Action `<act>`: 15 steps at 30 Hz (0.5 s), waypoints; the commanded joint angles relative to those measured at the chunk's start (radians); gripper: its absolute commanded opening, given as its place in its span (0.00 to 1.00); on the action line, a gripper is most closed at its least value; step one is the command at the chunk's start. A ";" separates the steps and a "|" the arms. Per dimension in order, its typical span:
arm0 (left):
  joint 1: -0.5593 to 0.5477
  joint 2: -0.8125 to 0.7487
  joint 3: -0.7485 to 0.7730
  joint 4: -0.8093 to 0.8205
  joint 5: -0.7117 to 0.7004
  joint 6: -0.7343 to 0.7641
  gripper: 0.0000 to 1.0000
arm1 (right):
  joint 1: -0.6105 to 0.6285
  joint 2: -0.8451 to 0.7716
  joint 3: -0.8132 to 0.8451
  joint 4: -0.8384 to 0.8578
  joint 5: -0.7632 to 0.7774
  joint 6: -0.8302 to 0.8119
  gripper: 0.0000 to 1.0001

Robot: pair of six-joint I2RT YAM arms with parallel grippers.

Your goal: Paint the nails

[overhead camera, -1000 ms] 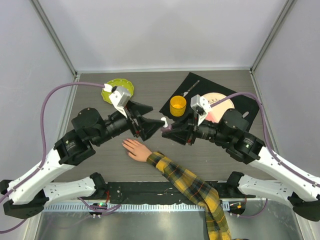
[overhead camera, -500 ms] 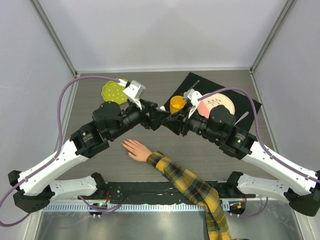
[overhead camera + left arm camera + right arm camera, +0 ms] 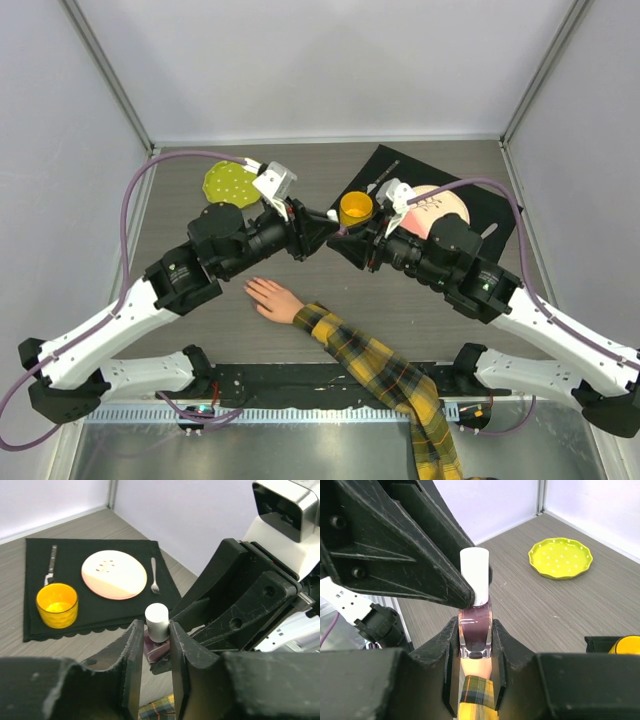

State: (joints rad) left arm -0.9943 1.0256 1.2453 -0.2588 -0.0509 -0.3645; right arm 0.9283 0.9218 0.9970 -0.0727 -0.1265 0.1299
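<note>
A purple nail polish bottle (image 3: 475, 630) with a white cap (image 3: 474, 575) is held above the table, and my right gripper (image 3: 475, 625) is shut on its glass body. My left gripper (image 3: 156, 630) faces it, its fingers pressed on both sides of the cap (image 3: 157, 622). The two grippers meet near the yellow cup, left gripper (image 3: 329, 214) and right gripper (image 3: 346, 232). The pale mannequin hand (image 3: 268, 297) lies flat below them in its plaid sleeve (image 3: 380, 375). Its nails are too small to make out.
A black mat (image 3: 375, 175) at the back right carries a yellow cup (image 3: 356, 208), a pink plate (image 3: 114, 574), a fork (image 3: 154, 575) and another utensil (image 3: 51, 565). A yellow-green dotted plate (image 3: 228, 182) sits at the back left.
Both arms have swung toward the back with the grippers together. My left gripper, wide open a second ago, has closed onto the bottle's cap. The right gripper has kept its hold on the bottle.
</note>
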 commanded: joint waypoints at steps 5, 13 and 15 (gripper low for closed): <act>0.002 0.021 0.003 0.102 0.225 0.005 0.00 | 0.004 -0.066 -0.006 0.123 -0.170 0.020 0.01; 0.020 -0.039 -0.084 0.250 0.675 -0.005 0.00 | 0.010 -0.116 -0.167 0.767 -0.933 0.538 0.01; 0.020 -0.039 -0.089 0.285 0.716 -0.030 0.00 | 0.012 -0.106 -0.193 0.936 -0.963 0.673 0.01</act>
State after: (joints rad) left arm -0.9836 0.9470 1.1759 -0.0860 0.4789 -0.3733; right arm 0.8974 0.8112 0.8574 0.2642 -0.6605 0.3973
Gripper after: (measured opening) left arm 0.061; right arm 0.295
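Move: The nail polish's white cap stands practically between the left fingertips, about 1 cm ahead and 1 cm to the right, and some 3 cm straight above the right hand, which still grips the bottle. From the left hand the yellow cup lies about 25 cm ahead and 7 cm right, the pink plate about 26 cm ahead and 27 cm right, and the dummy hand some 14 cm left and 1 cm ahead, all roughly 32 cm lower. The left fingers, already partly closed around the cap, shut the rest of the way and pinch it low down while the right hand keeps its hold on the bottle below. Then, slowly at first and quickening, both hands carry the polish back together about 10 cm towards the robot's side and 3 to 4 cm up, the left turning some 30 degrees clockwise and the right about as much counter-clockwise, its left side also rising by some 15 degrees, so that the grippers come to face each other more squarely. ##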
